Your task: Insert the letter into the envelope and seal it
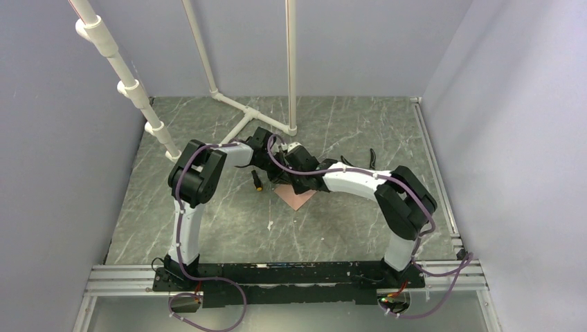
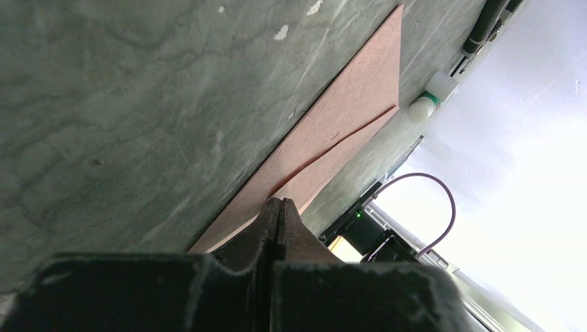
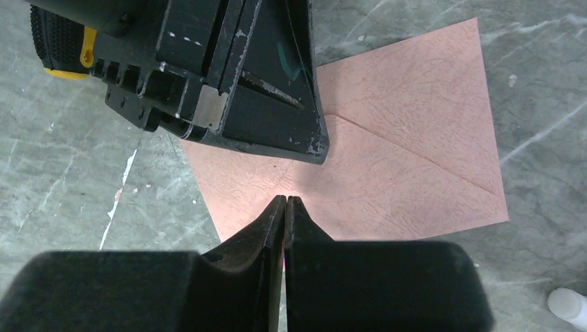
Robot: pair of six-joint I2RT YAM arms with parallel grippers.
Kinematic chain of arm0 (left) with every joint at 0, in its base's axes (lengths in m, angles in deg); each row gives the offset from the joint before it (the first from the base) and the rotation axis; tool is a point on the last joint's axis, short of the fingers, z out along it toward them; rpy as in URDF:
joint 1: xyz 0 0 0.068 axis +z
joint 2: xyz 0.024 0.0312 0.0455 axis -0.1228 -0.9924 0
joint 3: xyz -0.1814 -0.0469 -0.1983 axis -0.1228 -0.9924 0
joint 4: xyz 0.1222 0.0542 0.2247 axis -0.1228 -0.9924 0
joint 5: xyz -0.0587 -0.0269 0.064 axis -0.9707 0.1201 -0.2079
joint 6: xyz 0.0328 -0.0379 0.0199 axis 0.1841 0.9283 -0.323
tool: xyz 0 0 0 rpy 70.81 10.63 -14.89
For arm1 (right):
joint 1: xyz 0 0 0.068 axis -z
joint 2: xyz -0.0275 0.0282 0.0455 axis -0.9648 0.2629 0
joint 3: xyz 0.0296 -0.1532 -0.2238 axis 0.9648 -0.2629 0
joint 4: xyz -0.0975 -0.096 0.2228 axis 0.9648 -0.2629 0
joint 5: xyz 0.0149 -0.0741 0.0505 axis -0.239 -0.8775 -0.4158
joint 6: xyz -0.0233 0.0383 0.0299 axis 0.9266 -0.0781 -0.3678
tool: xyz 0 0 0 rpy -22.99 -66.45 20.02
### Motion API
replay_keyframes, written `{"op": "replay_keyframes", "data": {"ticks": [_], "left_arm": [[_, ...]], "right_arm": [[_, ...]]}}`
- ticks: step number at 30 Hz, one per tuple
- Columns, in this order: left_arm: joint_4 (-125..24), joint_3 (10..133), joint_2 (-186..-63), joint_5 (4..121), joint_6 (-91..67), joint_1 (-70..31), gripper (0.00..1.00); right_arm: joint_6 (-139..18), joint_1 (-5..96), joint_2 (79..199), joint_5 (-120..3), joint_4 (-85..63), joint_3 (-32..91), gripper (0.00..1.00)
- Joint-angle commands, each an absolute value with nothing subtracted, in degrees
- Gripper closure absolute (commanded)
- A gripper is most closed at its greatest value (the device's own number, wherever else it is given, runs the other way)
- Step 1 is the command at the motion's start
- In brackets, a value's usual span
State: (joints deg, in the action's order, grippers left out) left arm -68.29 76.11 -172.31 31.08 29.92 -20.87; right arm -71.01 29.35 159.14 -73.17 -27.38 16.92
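The salmon-pink envelope (image 3: 408,152) lies flat on the grey marbled table, its triangular flap folded down over the body. My right gripper (image 3: 286,200) is shut, its tips over the envelope's near edge with nothing seen between them. My left gripper (image 2: 279,202) is shut too, its tips down on the envelope (image 2: 339,124); its black body (image 3: 235,76) reaches in from the top of the right wrist view. From above, both grippers meet over the envelope (image 1: 299,199) at mid-table. The letter is not in view.
A small black and yellow tool (image 1: 257,182) lies just left of the envelope. White pipe stands (image 1: 242,117) rise at the back of the table, with a white pipe foot (image 3: 567,304) near the envelope. Walls close in on the left, right and back.
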Motion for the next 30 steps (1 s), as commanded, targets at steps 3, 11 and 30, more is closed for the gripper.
{"op": "replay_keyframes", "data": {"ticks": [3, 11, 30], "left_arm": [[-73.75, 72.37, -177.52, 39.20, 28.35, -20.98, 0.98], [-73.20, 71.74, -178.07, 38.55, 28.55, -20.73, 0.98], [-72.80, 72.86, -179.01, 38.04, 28.81, -19.64, 0.98]], "right_arm": [[-70.03, 28.67, 161.77, -72.67, -23.54, 16.75, 0.93], [-70.11, 28.49, 164.40, -71.70, -22.87, 15.56, 0.93], [-74.39, 24.47, 155.92, -65.54, -32.34, 10.37, 0.94]]}}
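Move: The envelope's near corner lies about 6 cm back and 1 cm left of the right hand, some 3 cm down. The envelope's middle is about 1 cm ahead, with the screwdriver 12 cm left and 3 cm ahead, and the glue stick 15 cm right and 1 cm ahead. From the left hand, pressing the folded flap's tip, that near corner is about 7 cm straight back. Shut right fingers sink 2.5 cm onto the flap, then rub back 6 cm to the near corner; left keeps pressing. ##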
